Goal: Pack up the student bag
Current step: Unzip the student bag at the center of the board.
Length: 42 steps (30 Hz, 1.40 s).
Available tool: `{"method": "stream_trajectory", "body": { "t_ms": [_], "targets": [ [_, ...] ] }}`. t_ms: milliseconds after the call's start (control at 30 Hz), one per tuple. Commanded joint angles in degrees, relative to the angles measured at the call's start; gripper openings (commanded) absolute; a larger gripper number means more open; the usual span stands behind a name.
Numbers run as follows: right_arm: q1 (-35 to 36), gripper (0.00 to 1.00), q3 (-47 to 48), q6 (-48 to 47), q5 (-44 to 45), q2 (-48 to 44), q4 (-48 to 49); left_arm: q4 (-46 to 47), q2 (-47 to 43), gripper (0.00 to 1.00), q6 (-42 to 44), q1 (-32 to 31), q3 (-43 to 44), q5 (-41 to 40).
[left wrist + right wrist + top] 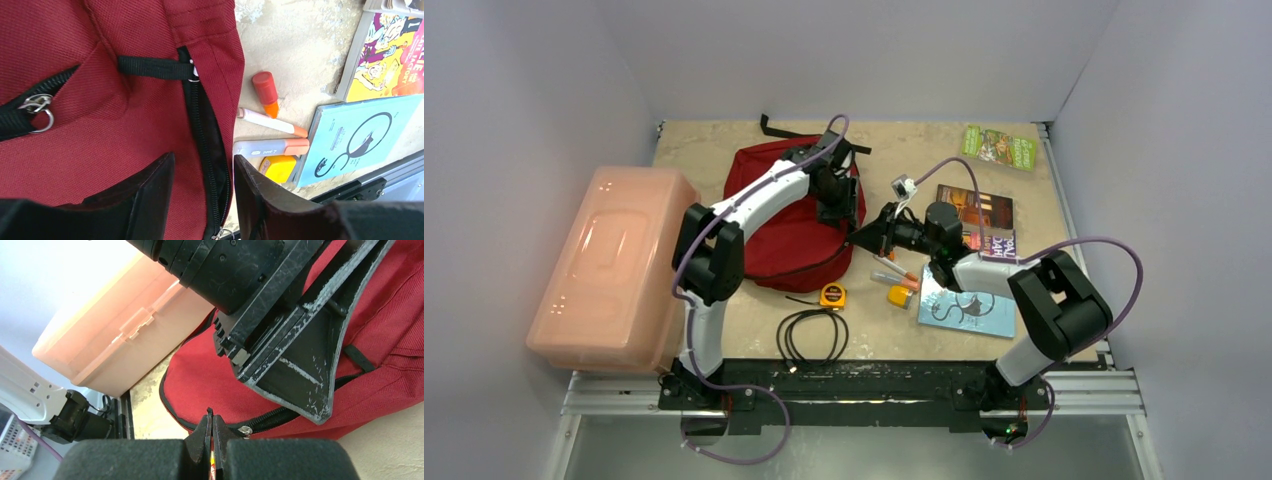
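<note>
The student bag (784, 235) is a dark red fabric backpack lying flat at the table's middle left, with a black zipper (202, 130) along its right edge. My left gripper (834, 195) hovers over that edge, and in the left wrist view the left gripper (204, 172) stands open with the zipper line between its fingers (150, 192), gripping nothing. My right gripper (864, 238) is at the bag's right rim. Seen from the right wrist, the right gripper (210, 415) is shut on a thin black zipper pull tab, with a metal ring (245, 430) just beside it.
A pale pink plastic box (614, 265) stands left of the bag. Right of the bag lie markers (894, 270), a light blue book (969, 305) and a dark book (976, 212). A yellow tape measure (832, 295) and a coiled black cable (812, 335) lie in front, a green packet (998, 148) at the back right.
</note>
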Motion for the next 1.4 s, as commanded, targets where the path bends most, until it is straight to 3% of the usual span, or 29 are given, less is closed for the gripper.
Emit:
{"method": "stream_trajectory", "body": {
  "t_ms": [0,100,200,400,633,800,967,1033,1167,1367],
  "targets": [
    [0.0,0.0,0.1,-1.3,0.9,-2.5,1.7,0.7,0.1,0.42,1.2,-0.5,1.2,0.5],
    [0.0,0.0,0.0,-1.5,1.4,-2.9,1.3,1.1,0.7,0.17,1.6,-0.5,1.9,-1.1],
    [0.1,0.0,0.0,-3.3,3.3,-5.0,-1.7,1.8,0.5,0.01,2.7,-0.5,3.2,-2.8],
    [2.5,0.0,-0.9,-9.6,8.7,-11.4,-8.9,10.8,-4.5,0.0,2.5,0.2,6.0,-14.2],
    [17.4,0.0,-2.3,-27.8,20.7,-18.6,-12.1,12.4,-3.2,0.0,2.3,0.3,18.0,-18.9],
    [26.7,0.0,-1.3,-43.0,21.8,-14.2,-7.9,12.0,-2.2,0.0,3.2,0.3,22.8,-21.4],
    [36.3,0.0,1.4,-54.3,31.0,-5.2,-2.2,10.6,-3.8,0.0,2.9,0.4,26.4,-29.0],
    [39.0,0.0,0.3,-54.0,35.6,-4.3,2.3,8.4,-3.9,0.0,3.1,0.5,29.6,-31.4],
    [38.7,0.0,-9.7,-40.5,41.0,-10.8,16.8,3.2,-4.6,0.0,5.1,0.6,33.1,-32.7],
    [28.6,0.0,-15.1,-26.2,38.9,-13.2,20.9,4.0,-10.9,0.0,3.4,1.4,20.1,-33.2]
  ]
}}
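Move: The left hand's half-open fingers straddle the student bag's zip edge, its middle directly under the hand point, about 1 cm down. From the right hand, already shut, the zip pull is about 1 cm ahead, level left-right, and 2 cm lower. The tape measure lies some 12 cm back, 4 cm left and 14 cm below the right hand; the yellow case is about 11 cm back, 10 cm right and 14 cm below. Left pinches the zip edge, lifting some 20 cm and forward, while right draws back about 12 cm. ##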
